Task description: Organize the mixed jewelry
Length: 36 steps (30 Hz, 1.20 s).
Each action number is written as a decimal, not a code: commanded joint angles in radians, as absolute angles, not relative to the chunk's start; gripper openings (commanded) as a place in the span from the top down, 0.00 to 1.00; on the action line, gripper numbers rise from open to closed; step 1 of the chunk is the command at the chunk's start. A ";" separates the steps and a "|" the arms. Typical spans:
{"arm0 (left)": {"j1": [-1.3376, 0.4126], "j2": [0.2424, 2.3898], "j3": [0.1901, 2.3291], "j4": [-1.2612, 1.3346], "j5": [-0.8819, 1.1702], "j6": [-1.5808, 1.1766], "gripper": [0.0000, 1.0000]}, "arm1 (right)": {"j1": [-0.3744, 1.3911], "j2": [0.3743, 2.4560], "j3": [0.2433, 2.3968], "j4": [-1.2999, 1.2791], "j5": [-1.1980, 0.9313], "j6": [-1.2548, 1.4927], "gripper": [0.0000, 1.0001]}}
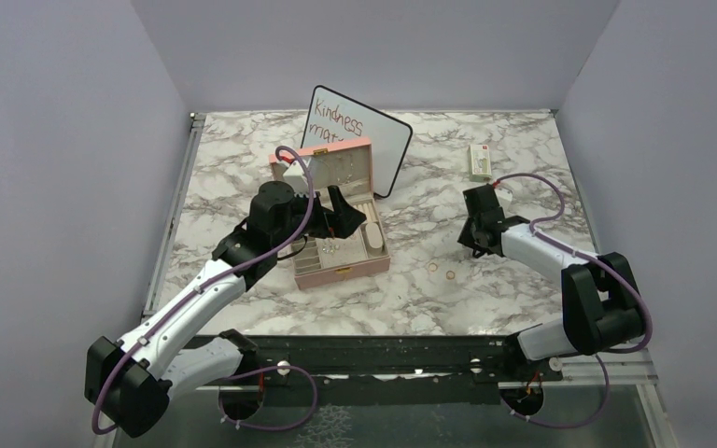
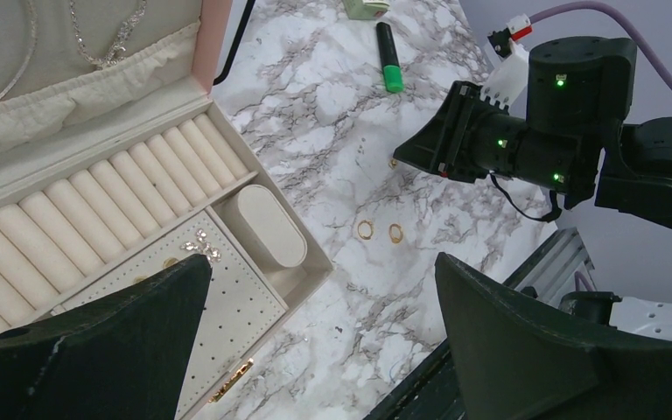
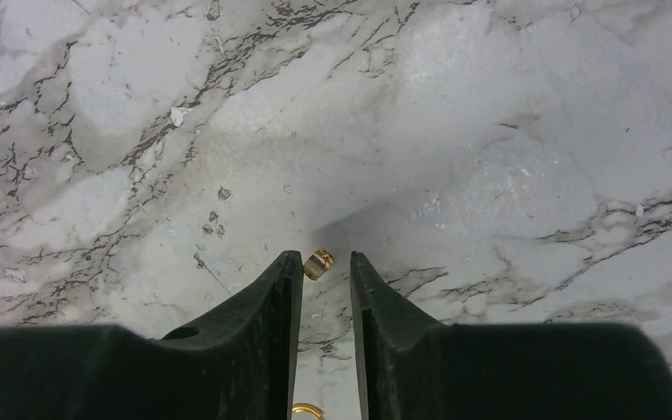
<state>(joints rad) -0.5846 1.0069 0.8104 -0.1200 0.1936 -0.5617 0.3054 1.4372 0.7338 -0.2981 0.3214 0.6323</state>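
Observation:
The pink jewelry box lies open left of centre, with sparkly earring bits on its dotted pad. My left gripper hovers over the box, wide open and holding nothing. Two gold rings lie on the marble right of the box, also seen from above as the rings. My right gripper is low over the table beyond them. Its jaws are narrowed, and a tiny ribbed gold bit at the tips touches the left finger. A gap still shows on the other side. Part of another gold ring peeks out between the fingers.
A whiteboard with writing leans behind the box. A white-green packet lies at the back right, and a green marker near it. Necklaces hang in the box lid. Grey walls close in the marble table.

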 commanded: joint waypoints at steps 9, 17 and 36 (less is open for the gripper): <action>-0.589 1.022 0.799 -0.087 0.202 -0.579 0.01 | 0.298 1.467 0.759 -0.253 0.319 0.616 0.71; -0.588 1.026 0.799 -0.091 0.200 -0.586 0.01 | 0.296 1.467 0.750 -0.243 0.324 0.605 0.86; -0.589 1.041 0.788 -0.039 0.264 -0.681 0.01 | 0.292 1.279 0.679 -0.062 0.031 0.489 0.99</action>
<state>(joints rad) -0.5846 1.0290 0.8059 -0.1040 0.2005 -0.6266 0.2989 1.3449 0.7074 -0.1711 0.2115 0.5373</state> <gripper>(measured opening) 0.987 0.012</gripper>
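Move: The small gold earring lies right at the right hand's fingertips, about 1 cm below the hand point. Of the two gold rings nearer the base, the left one is roughly 5 cm back and 7 cm left, the right one some 7 cm back and 3 cm left. The green marker lies about 12 cm ahead and 5 cm right. From the left hand the earring is some 24 cm right, 5 cm ahead and 21 cm below. The right fingers pinch shut on the gold earring, then lift it about 4 cm, drifting left and forward. ##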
